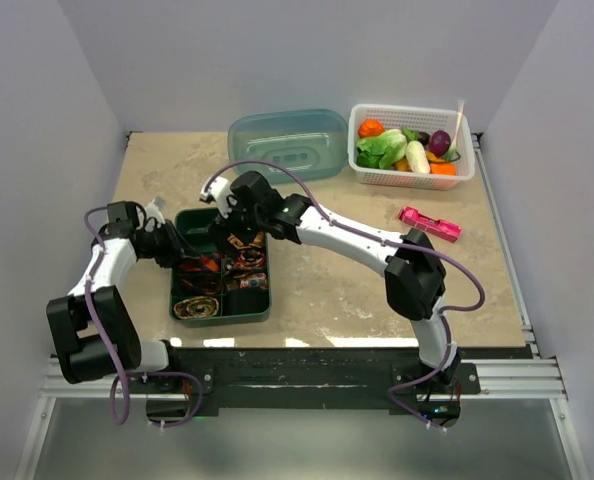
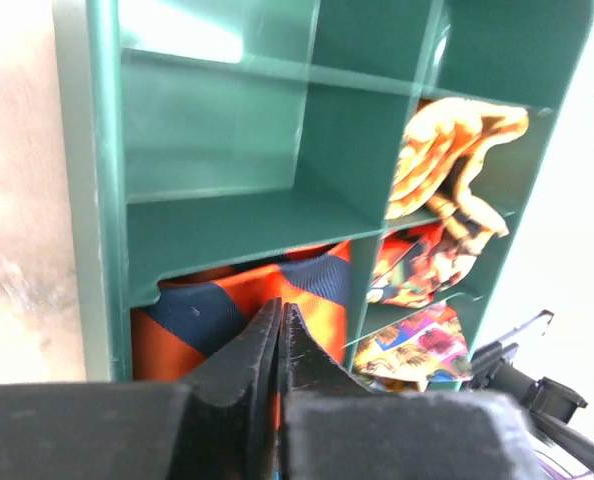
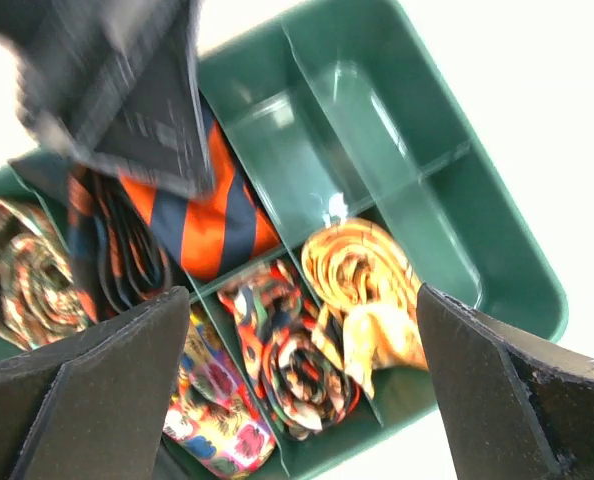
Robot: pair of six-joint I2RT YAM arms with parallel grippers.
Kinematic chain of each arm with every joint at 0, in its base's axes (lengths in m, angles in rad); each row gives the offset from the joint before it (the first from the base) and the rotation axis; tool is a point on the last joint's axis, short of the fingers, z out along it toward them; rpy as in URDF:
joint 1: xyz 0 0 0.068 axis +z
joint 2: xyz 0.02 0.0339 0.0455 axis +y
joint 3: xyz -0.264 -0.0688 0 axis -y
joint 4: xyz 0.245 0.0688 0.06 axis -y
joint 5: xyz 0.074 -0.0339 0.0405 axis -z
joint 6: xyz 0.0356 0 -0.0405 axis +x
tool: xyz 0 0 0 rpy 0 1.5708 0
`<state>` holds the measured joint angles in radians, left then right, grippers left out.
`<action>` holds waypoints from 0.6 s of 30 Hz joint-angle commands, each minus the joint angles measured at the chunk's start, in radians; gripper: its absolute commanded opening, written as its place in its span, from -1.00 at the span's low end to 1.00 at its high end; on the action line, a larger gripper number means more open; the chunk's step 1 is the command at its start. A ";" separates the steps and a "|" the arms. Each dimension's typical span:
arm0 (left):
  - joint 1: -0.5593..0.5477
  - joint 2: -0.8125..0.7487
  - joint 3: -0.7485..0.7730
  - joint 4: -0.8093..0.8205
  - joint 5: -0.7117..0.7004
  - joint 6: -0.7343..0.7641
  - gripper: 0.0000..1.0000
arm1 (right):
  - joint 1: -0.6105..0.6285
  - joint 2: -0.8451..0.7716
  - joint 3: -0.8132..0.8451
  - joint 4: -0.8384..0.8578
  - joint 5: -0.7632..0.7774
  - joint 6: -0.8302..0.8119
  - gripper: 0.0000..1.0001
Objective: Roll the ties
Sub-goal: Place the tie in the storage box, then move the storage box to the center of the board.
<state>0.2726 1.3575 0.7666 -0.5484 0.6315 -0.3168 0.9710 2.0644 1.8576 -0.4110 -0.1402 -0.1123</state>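
The green compartment tray (image 1: 220, 318) holds several rolled ties. The orange tie with dark blue stripes (image 3: 202, 215) lies in a middle cell. My left gripper (image 2: 280, 312) reaches into that cell from the tray's left side (image 1: 180, 247). Its jaws are pressed together at the striped tie (image 2: 322, 290), and a sliver of orange shows between them. My right gripper (image 3: 302, 300) hangs wide open above the tray (image 1: 239, 222), holding nothing. Below it lie a multicoloured coil (image 3: 297, 360) and a yellow-orange coil (image 3: 362, 270).
More coiled ties fill other cells: a pop-art patterned one (image 3: 212, 400) and a brown one (image 3: 22, 270). The far cells (image 3: 367, 120) are bare. Behind the tray sit a translucent blue lid (image 1: 289, 143) and a white basket of vegetables (image 1: 412, 145). A pink gadget (image 1: 430, 223) lies to the right.
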 commanded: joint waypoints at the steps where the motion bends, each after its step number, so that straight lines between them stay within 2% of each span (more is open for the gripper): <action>1: -0.001 -0.046 0.115 0.038 0.060 0.013 -0.44 | -0.002 -0.104 -0.090 -0.014 -0.030 0.033 0.96; 3: -0.001 -0.064 0.140 0.050 0.111 0.004 -0.21 | 0.005 -0.130 -0.132 -0.014 -0.058 0.033 0.93; 4: -0.001 -0.089 0.164 0.056 0.119 -0.011 0.02 | 0.009 -0.156 -0.144 -0.020 -0.064 0.031 0.86; 6: -0.003 -0.115 0.183 0.071 0.116 -0.033 0.26 | 0.034 -0.174 -0.167 -0.035 -0.088 0.022 0.60; 7: -0.001 -0.142 0.197 0.093 0.103 -0.060 0.46 | 0.044 -0.181 -0.170 -0.052 -0.097 0.016 0.21; 8: -0.001 -0.155 0.198 0.105 0.097 -0.077 0.53 | 0.055 -0.188 -0.172 -0.063 -0.122 0.011 -0.04; 10: -0.003 -0.169 0.212 0.129 0.096 -0.112 0.72 | 0.103 -0.193 -0.167 -0.095 -0.139 0.002 -0.36; 11: -0.001 -0.166 0.218 0.133 0.094 -0.122 0.76 | 0.119 -0.196 -0.172 -0.100 -0.154 0.002 -0.68; 12: -0.003 -0.163 0.227 0.136 0.094 -0.129 0.79 | 0.155 -0.193 -0.175 -0.101 -0.170 0.002 -0.80; 14: -0.001 -0.152 0.238 0.134 0.080 -0.142 0.87 | 0.192 -0.179 -0.175 -0.117 -0.200 0.003 -1.00; 18: 0.002 -0.136 0.258 0.127 0.053 -0.140 1.00 | 0.290 -0.120 -0.173 -0.164 -0.248 0.002 -1.00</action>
<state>0.2726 1.2072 0.9813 -0.4400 0.6994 -0.4267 1.1870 1.9095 1.6791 -0.5034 -0.3065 -0.1043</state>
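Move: The right hand hangs empty and open over the middle of the storage box; the box's near wall, which it makes for, lies about 16 cm back, 2 cm to its left and some 12 cm below. On the way, the beige rolled tie is about 12 cm back and 8 cm left, and the orange-navy tie about 8 cm left, 1 cm back. The left hand's shut tips are at the orange-navy tie, its middle some 2 cm right and 2 cm lower. Back towards its own base sweeps the right hand, some 16 cm over the storage box to above its near wall, first dipping and edging right about 3 cm, then recovering both, turning roughly 20 degrees counter-clockwise while its empty fingers shut. The left hand comes away from the orange-navy tie, rising about 13 cm and forward 6, fingers spreading wide and tipping up. ##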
